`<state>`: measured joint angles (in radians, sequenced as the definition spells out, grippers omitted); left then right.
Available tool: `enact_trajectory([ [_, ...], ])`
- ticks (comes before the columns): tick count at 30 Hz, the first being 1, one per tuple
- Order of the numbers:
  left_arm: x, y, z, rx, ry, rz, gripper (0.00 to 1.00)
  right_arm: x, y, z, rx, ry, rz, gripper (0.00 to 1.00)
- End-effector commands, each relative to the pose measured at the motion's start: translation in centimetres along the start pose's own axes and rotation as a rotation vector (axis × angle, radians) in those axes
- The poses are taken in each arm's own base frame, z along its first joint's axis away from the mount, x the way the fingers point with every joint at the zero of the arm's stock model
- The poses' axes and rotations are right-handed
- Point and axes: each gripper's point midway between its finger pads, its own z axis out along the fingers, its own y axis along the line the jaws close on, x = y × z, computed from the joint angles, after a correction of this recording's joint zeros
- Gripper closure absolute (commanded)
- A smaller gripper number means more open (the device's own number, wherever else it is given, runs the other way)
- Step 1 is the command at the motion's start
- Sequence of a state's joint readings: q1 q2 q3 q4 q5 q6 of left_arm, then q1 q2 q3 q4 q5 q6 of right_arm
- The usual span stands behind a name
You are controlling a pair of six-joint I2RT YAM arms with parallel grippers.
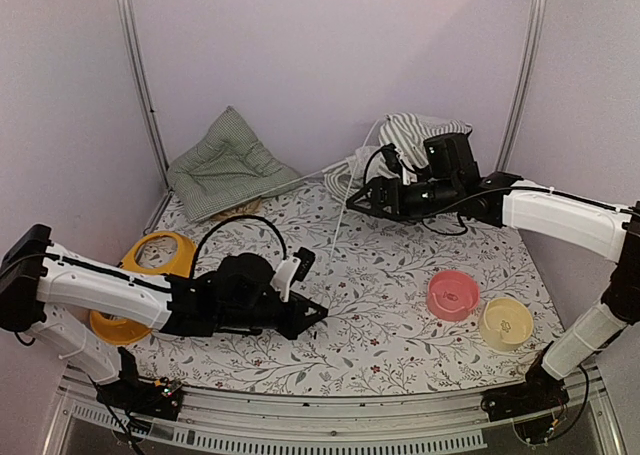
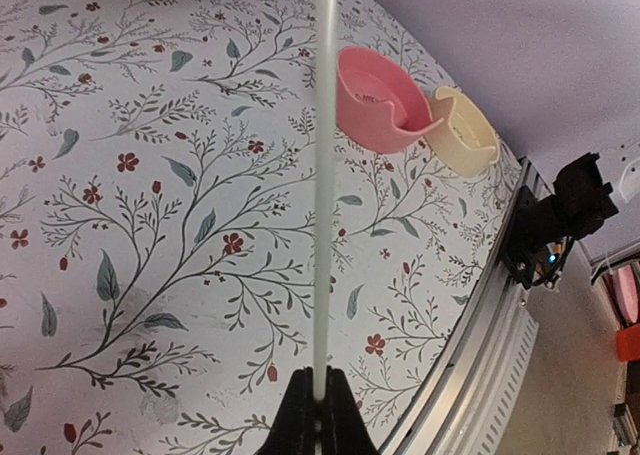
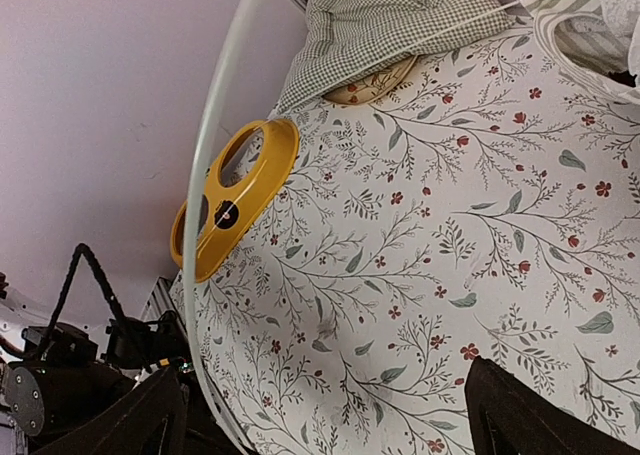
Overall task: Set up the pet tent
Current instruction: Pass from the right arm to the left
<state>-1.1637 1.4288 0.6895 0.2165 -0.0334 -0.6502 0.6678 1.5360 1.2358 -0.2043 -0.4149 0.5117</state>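
Note:
The pet tent (image 1: 408, 135) lies crumpled at the back of the table as green-and-white striped fabric, partly hidden by my right arm. One thin white pole (image 1: 338, 225) runs from it down to my left gripper (image 1: 318, 315), which is shut on the pole's end. In the left wrist view the pole (image 2: 325, 175) rises straight out of the closed left gripper (image 2: 318, 400). My right gripper (image 1: 352, 203) hovers open beside the tent. In the right wrist view the pole (image 3: 205, 155) curves just inside the left finger of the right gripper (image 3: 320, 430); the jaws stand wide and hold nothing. Striped tent fabric (image 3: 600, 35) shows at the top right.
A green checked cushion (image 1: 225, 165) leans in the back left corner over a tan round thing (image 1: 240, 210). A yellow bowl stand (image 1: 155, 253) sits at the left by my left arm. A pink bowl (image 1: 453, 295) and a cream bowl (image 1: 505, 323) stand at the near right.

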Motion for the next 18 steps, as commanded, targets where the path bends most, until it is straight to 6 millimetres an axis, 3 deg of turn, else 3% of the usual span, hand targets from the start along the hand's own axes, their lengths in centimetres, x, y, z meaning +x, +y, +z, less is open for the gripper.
enact_trajectory([
  [1,-2.1,0.9,0.5,-0.012,-0.064,-0.060,1.00,-1.0,2.4,-2.0,-0.062,-0.047,-0.059,0.01],
  [5,-2.4,0.7,0.4,0.000,-0.071,-0.063,1.00,-0.6,1.5,-2.9,-0.015,-0.064,-0.075,0.01],
  [7,-2.4,0.7,0.3,0.003,-0.072,-0.062,1.00,-1.5,0.4,-4.0,0.059,-0.106,-0.075,0.01],
  [10,-2.4,0.6,0.2,0.007,-0.072,-0.060,1.00,-3.2,-3.5,-6.3,0.234,-0.164,-0.036,0.01],
  [11,-2.5,0.5,0.1,0.009,-0.074,-0.060,1.00,-4.9,-4.2,-7.8,0.280,-0.211,-0.031,0.03],
  [15,-2.7,0.5,-0.4,0.009,-0.079,-0.054,1.00,-8.5,-9.5,-12.3,0.451,-0.328,0.031,0.17],
  [18,-3.1,0.2,-0.7,0.015,-0.089,-0.047,1.00,-10.7,-12.1,-12.8,0.518,-0.350,0.021,0.28],
])
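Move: The striped pet tent is bunched near the back wall. Its middle is about 16 cm ahead of my empty, open right hand, some 9 cm to its right and about 6 cm lower. The white pole's middle passes about 4 cm left of those fingers, 2 cm back and near their height. The pink bowl sits about 10 cm back, 22 cm right and 22 cm below. From my left hand, the tent is about 31 cm ahead, 18 cm right and 6 cm higher. I lift my empty right hand a little, then sweep it away from the pole with growing speed, about 14 cm right and 7 cm forward, rising some 4 cm in all, towards the tent's right end. It swings clockwise some 25 degrees as the wide-open fingers partly close. My left hand stays put, still pinching the pole's near end. ##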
